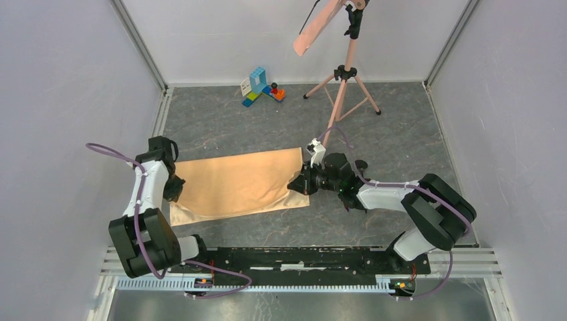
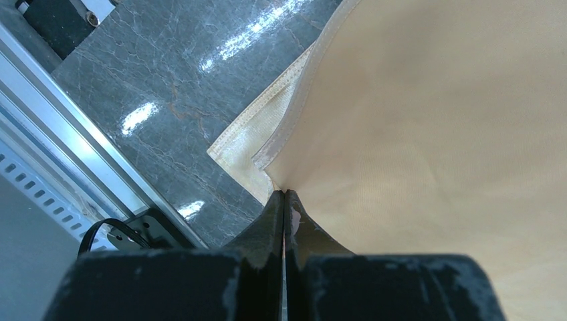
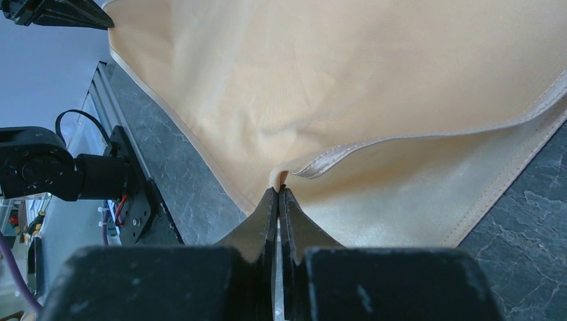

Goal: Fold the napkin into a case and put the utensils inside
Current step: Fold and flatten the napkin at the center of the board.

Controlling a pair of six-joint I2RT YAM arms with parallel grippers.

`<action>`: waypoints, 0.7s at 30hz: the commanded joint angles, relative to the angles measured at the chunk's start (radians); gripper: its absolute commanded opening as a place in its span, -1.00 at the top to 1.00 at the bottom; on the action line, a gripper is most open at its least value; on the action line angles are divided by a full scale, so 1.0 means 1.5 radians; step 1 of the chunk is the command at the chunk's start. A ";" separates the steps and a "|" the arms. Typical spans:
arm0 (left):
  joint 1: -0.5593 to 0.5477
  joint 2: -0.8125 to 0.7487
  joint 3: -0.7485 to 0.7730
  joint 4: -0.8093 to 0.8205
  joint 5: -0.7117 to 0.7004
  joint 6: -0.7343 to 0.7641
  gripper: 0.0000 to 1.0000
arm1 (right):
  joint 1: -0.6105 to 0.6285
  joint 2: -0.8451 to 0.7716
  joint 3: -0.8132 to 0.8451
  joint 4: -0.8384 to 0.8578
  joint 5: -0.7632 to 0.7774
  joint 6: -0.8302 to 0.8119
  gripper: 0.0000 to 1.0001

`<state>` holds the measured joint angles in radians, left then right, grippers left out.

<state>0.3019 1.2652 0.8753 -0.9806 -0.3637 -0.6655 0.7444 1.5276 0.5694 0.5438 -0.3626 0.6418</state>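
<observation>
The peach-tan napkin (image 1: 234, 184) lies on the grey marbled table, doubled over, with a lower layer showing along its near edge. My left gripper (image 1: 175, 189) is shut on the top layer at the napkin's left end. The left wrist view shows its jaws (image 2: 285, 194) pinching the cloth (image 2: 434, 120) beside a hemmed corner. My right gripper (image 1: 294, 184) is shut on the napkin's right end. In the right wrist view it (image 3: 279, 189) pinches the raised hem above the lower layer of napkin (image 3: 321, 80). The utensils are partly in view beneath my right arm.
A pink tripod (image 1: 342, 93) carrying a salmon strip (image 1: 317, 30) stands at the back right. Toy blocks (image 1: 262, 87) sit by the back wall. A metal rail (image 1: 301, 257) runs along the near edge, and grey walls close in both sides.
</observation>
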 commanded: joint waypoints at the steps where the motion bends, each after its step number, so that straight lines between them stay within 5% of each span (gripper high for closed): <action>1: 0.003 0.015 -0.004 0.020 0.003 -0.033 0.95 | 0.002 0.007 -0.003 0.047 -0.002 0.000 0.92; 6: 0.004 0.033 -0.003 0.018 0.009 -0.033 0.91 | 0.002 0.020 -0.004 0.051 0.001 0.000 0.90; 10: 0.003 0.020 0.014 -0.018 -0.001 -0.043 0.45 | 0.002 0.022 0.010 -0.004 0.017 -0.026 0.83; 14: 0.004 -0.049 0.044 -0.048 -0.009 -0.043 -0.31 | 0.006 -0.025 0.033 -0.160 0.074 -0.096 -0.03; 15: 0.002 -0.066 0.053 -0.051 -0.010 -0.040 -0.39 | 0.008 -0.040 0.044 -0.205 0.093 -0.119 -0.16; 16: 0.002 -0.084 0.060 -0.051 -0.009 -0.035 -0.67 | 0.008 -0.051 0.059 -0.247 0.118 -0.151 -0.22; 21: 0.002 -0.134 0.059 0.007 0.113 0.040 -0.81 | 0.008 -0.061 0.124 -0.344 0.210 -0.273 -0.45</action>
<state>0.3019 1.1145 0.9409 -1.0378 -0.3473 -0.6960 0.7513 1.4673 0.6548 0.1604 -0.1768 0.4145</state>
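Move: The napkin's upper layer is still pinched near its near edge by both hands. The left hand has the bottom layer's near-left corner about 7 cm back, 1 cm left and some 4 cm below. From the right hand, the near-right corner is about 5 cm back, 6 cm right and 5 cm below. The colourful knife is roughly 18 cm to the right and about level fore-and-aft, with the black spoon some 6 cm farther right of it. The napkin's upper layer is laid down on the lower one. The left hand, keeping its pinch, sinks only 1 cm, opens wide to let go, then rises over 5 cm clear. The right hand opens while dropping about 3.5 cm and swinging 4 cm right towards the near-right corner, fingers tipping some 20 degrees steeper; it has just begun rising forward. ##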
